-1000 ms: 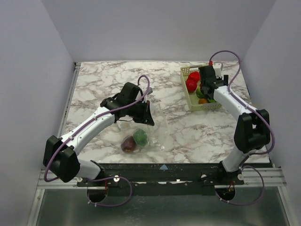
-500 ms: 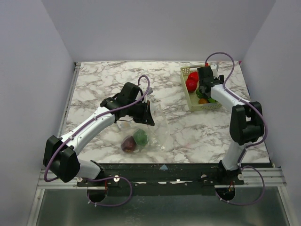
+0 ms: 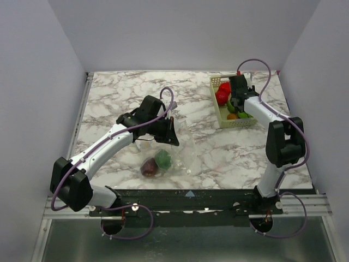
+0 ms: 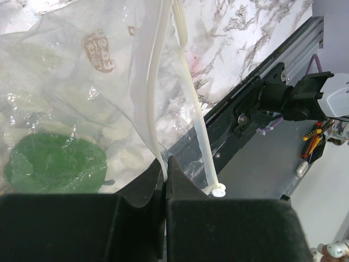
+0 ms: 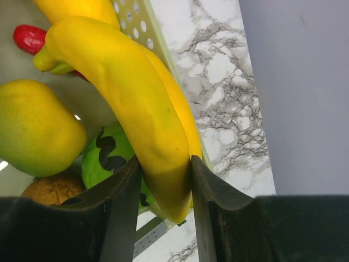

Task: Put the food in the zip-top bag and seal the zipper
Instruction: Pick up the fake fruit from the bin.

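Note:
The clear zip-top bag (image 3: 182,147) lies near the table's front middle with a green fruit (image 3: 162,158) and a dark maroon fruit (image 3: 148,167) inside. My left gripper (image 3: 172,134) is shut on the bag's mouth edge, on the white zipper strip (image 4: 155,98); the green fruit (image 4: 52,161) shows through the plastic. My right gripper (image 3: 238,101) is over the pale green basket (image 3: 218,112) and is shut on a yellow toy banana (image 5: 144,114). Below it lie a yellow fruit (image 5: 35,134), a green striped fruit (image 5: 106,155), an orange one (image 5: 52,188) and a red one (image 5: 30,38).
The basket's perforated wall (image 5: 136,22) stands right beside the banana. Red food (image 3: 222,94) fills the basket's far end. The table's metal front rail (image 4: 256,103) runs just beyond the bag's mouth. White walls close in the table on three sides.
My right arm has shifted slightly toward the far side over the basket. The left arm and the bag have not moved.

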Tool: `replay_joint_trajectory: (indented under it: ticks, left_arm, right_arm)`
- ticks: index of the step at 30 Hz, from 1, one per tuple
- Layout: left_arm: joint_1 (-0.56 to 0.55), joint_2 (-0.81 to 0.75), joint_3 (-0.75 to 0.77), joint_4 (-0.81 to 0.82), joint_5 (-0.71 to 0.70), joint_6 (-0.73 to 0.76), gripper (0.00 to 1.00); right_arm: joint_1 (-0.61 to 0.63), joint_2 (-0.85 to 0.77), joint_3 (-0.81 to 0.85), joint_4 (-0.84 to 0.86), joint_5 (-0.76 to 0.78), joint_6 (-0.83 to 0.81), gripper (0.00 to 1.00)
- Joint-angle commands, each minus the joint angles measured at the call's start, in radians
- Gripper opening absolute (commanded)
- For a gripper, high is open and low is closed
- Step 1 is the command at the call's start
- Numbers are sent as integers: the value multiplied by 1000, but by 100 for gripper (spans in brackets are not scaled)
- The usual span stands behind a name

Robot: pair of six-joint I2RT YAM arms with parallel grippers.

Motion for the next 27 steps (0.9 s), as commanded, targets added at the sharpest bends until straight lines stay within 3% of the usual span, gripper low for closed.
replay_joint_trajectory:
  ticks: [1, 10, 21, 27]
  left_arm:
    - [-5, -12, 18, 14, 13, -1, 0]
    - [-5, -15, 18, 15, 11, -1, 0]
    - [-5, -10, 18, 14, 14, -1, 0]
    - [-5, -10, 19, 13, 11, -1, 0]
  right_arm:
    - [-5, -113, 30, -4, -36, 3, 34]
    - [-6, -287, 0, -62, -220, 105, 27]
    - [-4, -629, -340, -18, -851, 368, 18]
    - [-5, -773, -465, -30, -1122, 446, 17]
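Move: The right hand already has the banana pinched near one end at the right side of the bin; the mouth of the zip-top bag is some 34 cm to its left, 22 cm back and a few centimetres higher. In the bin, all slightly below this hand, the mango lies about 11 cm left and 1 cm ahead, the orange fruit 11 cm left and 4 cm back, the red fruit 15 cm left and 5 cm ahead. From the left hand, the bag mouth is about 4 cm right, level fore and aft, and 2 cm lower. Keeping its pinch on the banana, with the grip effort rising, the right hand first lifts almost straight up about 10 cm out of the bin, then swings back and to the left, some 12 cm each way, towards the bag and sinks about 4 cm again. During the swing the wrist rolls some 50 degrees, left side rising, and turns a little counter-clockwise so the fingers point more steeply down, while the left hand stays put and keeps its pinch on the bag's rim. ##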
